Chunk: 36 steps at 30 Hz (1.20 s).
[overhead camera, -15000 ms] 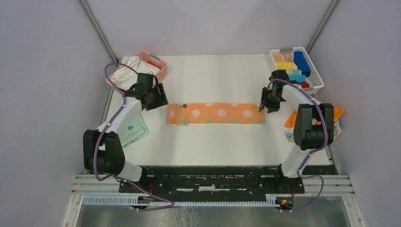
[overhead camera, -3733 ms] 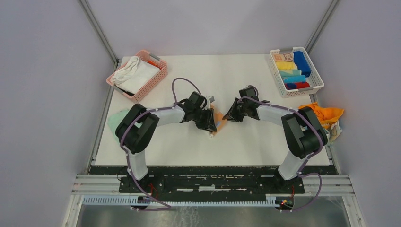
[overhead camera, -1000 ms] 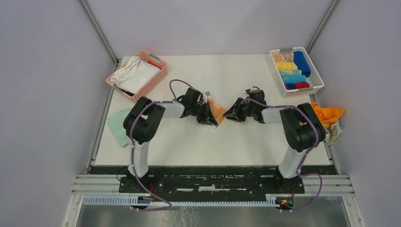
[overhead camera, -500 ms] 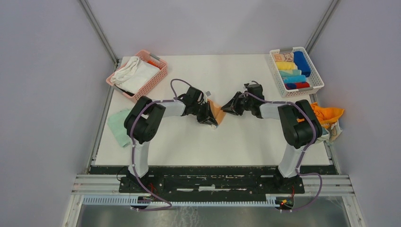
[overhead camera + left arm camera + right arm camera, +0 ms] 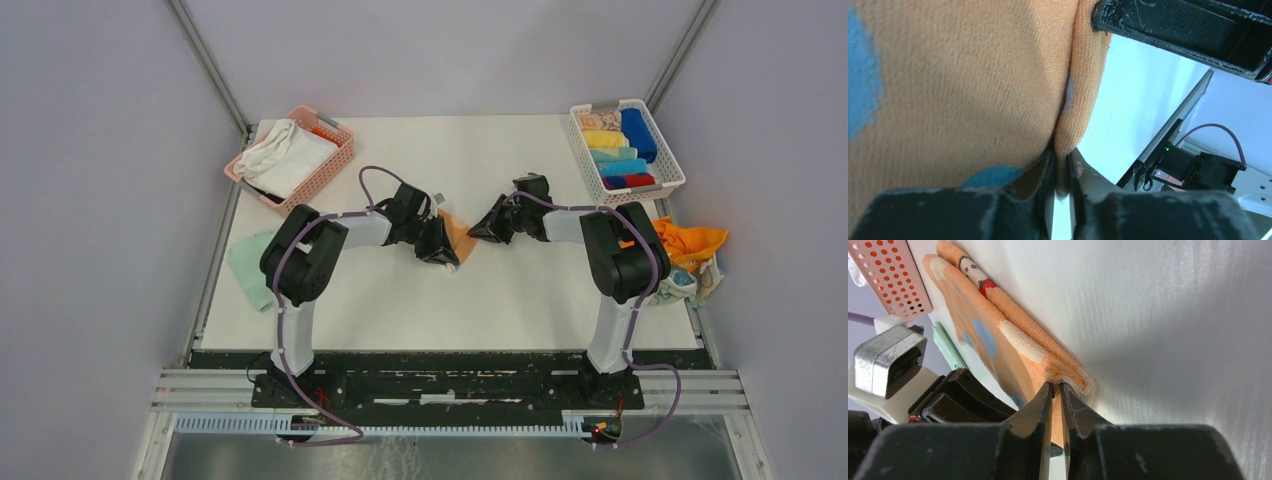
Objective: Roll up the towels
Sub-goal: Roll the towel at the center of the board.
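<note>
A peach towel with pale and blue dots (image 5: pixel 461 236) lies bunched into a short folded bundle at mid-table, between both grippers. My left gripper (image 5: pixel 441 248) holds its left side. In the left wrist view its jaws (image 5: pixel 1062 152) pinch a fold of the towel (image 5: pixel 973 90). My right gripper (image 5: pixel 483 228) meets the bundle from the right. In the right wrist view its fingertips (image 5: pixel 1057 386) are closed on the towel's fringed corner (image 5: pixel 1013 345), with the left gripper (image 5: pixel 958 400) just behind. A mint green towel (image 5: pixel 248 268) lies flat at the left edge.
A pink mesh basket (image 5: pixel 340 150) holding a white cloth (image 5: pixel 285 155) stands back left. A white basket (image 5: pixel 663 186) of rolled towels stands back right. An orange towel (image 5: pixel 697 243) and a white printed one (image 5: pixel 682 286) are heaped at the right edge.
My right gripper has moved well to the left and slightly down onto the bundle's corner and its jaws have narrowed. The left gripper has moved right and down onto the towel.
</note>
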Available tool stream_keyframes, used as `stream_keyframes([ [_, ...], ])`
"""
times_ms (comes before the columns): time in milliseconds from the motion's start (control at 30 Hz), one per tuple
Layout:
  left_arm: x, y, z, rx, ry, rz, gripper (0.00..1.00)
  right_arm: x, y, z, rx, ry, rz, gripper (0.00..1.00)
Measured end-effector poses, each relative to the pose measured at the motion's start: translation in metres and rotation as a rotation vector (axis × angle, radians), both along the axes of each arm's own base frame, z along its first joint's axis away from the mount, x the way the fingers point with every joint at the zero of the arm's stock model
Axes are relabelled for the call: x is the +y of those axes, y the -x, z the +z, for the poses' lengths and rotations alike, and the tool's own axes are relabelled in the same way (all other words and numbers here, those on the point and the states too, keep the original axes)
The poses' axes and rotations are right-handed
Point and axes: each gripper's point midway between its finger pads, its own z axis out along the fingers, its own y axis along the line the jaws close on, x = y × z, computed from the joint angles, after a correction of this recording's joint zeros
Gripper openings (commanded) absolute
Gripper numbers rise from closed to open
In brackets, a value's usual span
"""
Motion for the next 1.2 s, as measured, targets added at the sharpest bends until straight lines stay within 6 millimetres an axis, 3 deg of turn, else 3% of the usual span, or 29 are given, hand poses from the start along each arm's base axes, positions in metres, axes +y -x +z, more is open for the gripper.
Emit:
stream_keyframes([
  [267,0.029,0.006,0.007,-0.071,-0.128,0.087,0.43,-0.004,0.004,-0.002,0.029,0.033,-0.018,0.18],
  [400,0.051,0.017,0.007,-0.128,-0.298,0.122,0.52,-0.004,0.004,-0.002,0.037,0.041,-0.021,0.18],
  [500,0.056,0.026,0.013,-0.253,-0.451,0.098,0.57,-0.005,0.004,-0.002,0.043,0.047,-0.024,0.17],
  [733,0.014,0.043,0.049,-0.706,-0.674,-0.099,0.62,-0.006,0.004,-0.002,0.050,0.052,-0.026,0.17],
  [867,-0.005,0.049,0.060,-0.894,-0.748,-0.215,0.62,-0.006,0.004,-0.002,0.052,0.052,-0.026,0.17],
  [967,-0.013,0.043,0.052,-0.989,-0.815,-0.283,0.62,-0.006,0.004,-0.002,0.054,0.054,-0.026,0.17],
  [1200,-0.010,0.029,0.022,-1.073,-0.953,-0.422,0.62,-0.006,0.005,-0.002,0.057,0.056,-0.025,0.16],
])
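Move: My left fingers are still around the near end of the towel's folded edge, practically at the hand point and hardly 1 cm below it. From that hand the towel's middle lies about 8 cm ahead, 5 cm to the left and 1 cm lower, and my right fingertips are some 6 cm ahead and 4 cm to the right. For my right hand, the near end of the fold is about 6 cm back, 4 cm left. My left fingers open wide and let go of the near end of the fold, backing out about 5 cm to the left. That hand then swings back, right and up around the towel's near side while the wrist turns some 85 degrees, until the fingers point forward and down, and finally dips about 4 cm towards that same end. My right hand stays put, keeping its pinch on the fold's far end. ##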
